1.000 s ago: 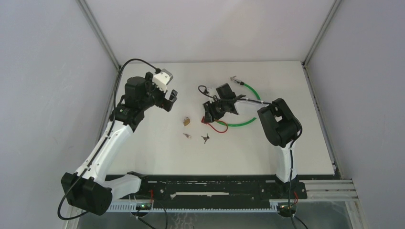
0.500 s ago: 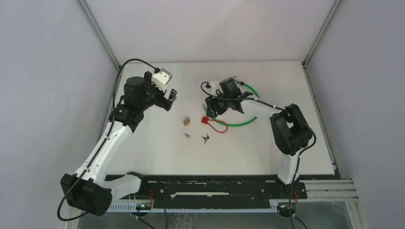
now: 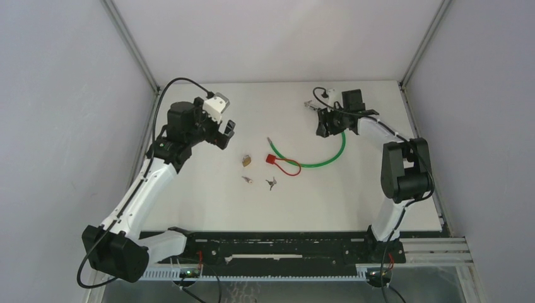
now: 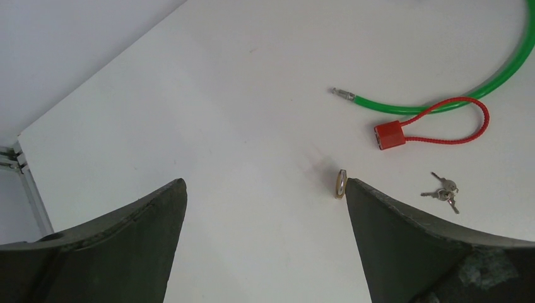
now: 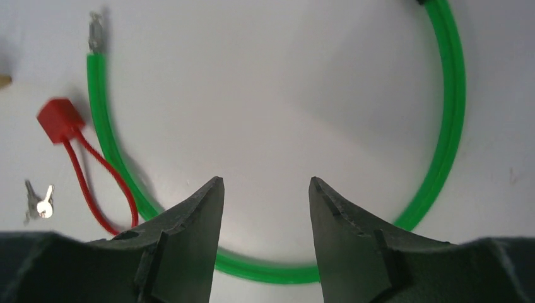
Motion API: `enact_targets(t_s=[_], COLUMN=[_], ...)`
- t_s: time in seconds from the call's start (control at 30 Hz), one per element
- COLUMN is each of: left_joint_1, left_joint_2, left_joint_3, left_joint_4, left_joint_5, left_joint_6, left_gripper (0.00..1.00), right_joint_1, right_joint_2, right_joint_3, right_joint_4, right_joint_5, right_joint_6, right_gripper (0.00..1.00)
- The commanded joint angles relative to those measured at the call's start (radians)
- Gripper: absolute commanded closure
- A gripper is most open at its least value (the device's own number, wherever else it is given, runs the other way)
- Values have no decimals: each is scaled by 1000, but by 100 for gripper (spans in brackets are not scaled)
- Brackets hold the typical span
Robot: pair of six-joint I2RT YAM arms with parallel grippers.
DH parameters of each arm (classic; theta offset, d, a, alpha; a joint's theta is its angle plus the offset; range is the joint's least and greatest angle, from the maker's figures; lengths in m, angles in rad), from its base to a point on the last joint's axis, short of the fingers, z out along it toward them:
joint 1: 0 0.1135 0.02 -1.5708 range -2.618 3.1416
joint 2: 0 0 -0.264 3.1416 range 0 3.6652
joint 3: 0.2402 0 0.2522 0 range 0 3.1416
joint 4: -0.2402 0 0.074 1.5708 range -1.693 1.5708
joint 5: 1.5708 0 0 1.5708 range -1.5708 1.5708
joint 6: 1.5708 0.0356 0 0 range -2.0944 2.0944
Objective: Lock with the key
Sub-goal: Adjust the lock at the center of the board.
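Note:
A small brass padlock (image 3: 246, 160) (image 4: 340, 184) stands on edge on the white table. Next to it lies a red cable lock (image 3: 271, 158) (image 4: 389, 134) (image 5: 58, 118) with its thin red loop. A bunch of keys (image 3: 271, 184) (image 4: 441, 189) (image 5: 39, 205) lies just in front, and a single small key (image 3: 247, 179) to their left. My left gripper (image 3: 224, 134) (image 4: 265, 183) hangs open above the table, left of the padlock. My right gripper (image 3: 323, 126) (image 5: 265, 183) is open and empty over the far right bend of the green cable (image 3: 337, 148) (image 5: 451, 126).
The green cable curves from a metal tip (image 3: 269, 140) near the red lock round to another metal end (image 3: 309, 104) at the back. Grey walls enclose the table on three sides; metal frame posts stand at the back corners.
My right arm has swung from the red lock at the table's middle to the back right, its jaws opening a little wider. The red lock stays on the table. The left arm barely moved.

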Motion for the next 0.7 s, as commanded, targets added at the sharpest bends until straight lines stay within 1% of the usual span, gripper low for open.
enact_targets(t_s=[0.0, 0.1, 0.27, 0.4, 0.53, 0.67], left_joint_1=[3, 4, 3, 3, 3, 3], left_joint_2=[8, 9, 6, -6, -12, -13], left_joint_3=[31, 32, 29, 21, 16, 14], left_joint_4=[-17, -23, -30, -30, -30, -33], left_joint_5=[31, 55, 83, 100, 104, 121], left_joint_6=[5, 8, 18, 26, 31, 36], left_gripper=[0, 0, 0, 0, 0, 0], right_joint_1=[-10, -7, 24, 84, 146, 182], right_joint_2=[-70, -93, -96, -77, -48, -22], right_joint_3=[-5, -23, -46, -52, -52, -52], right_joint_4=[-164, -263, -357, -372, -372, -359], right_joint_5=[-131, -173, -216, -185, -132, -74], right_joint_6=[-227, -364, -495, -552, -574, -586], right_gripper=[40, 41, 40, 40, 40, 40])
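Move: The red lock lies about 8 cm back, 18 cm to the left and 8 cm below the right hand; its cable loop reaches to some 12 cm back and 8 cm left. The brass padlock sits about 9 cm to the left of the red lock and level with it, the dark keys roughly 9 cm nearer the base than the red lock. From the left hand the red lock is about 13 cm right, level ahead, and 24 cm below. The right hand, fingers staying part-open, swings back about 11 cm towards the red lock, turning some 35 degrees counter-clockwise. ##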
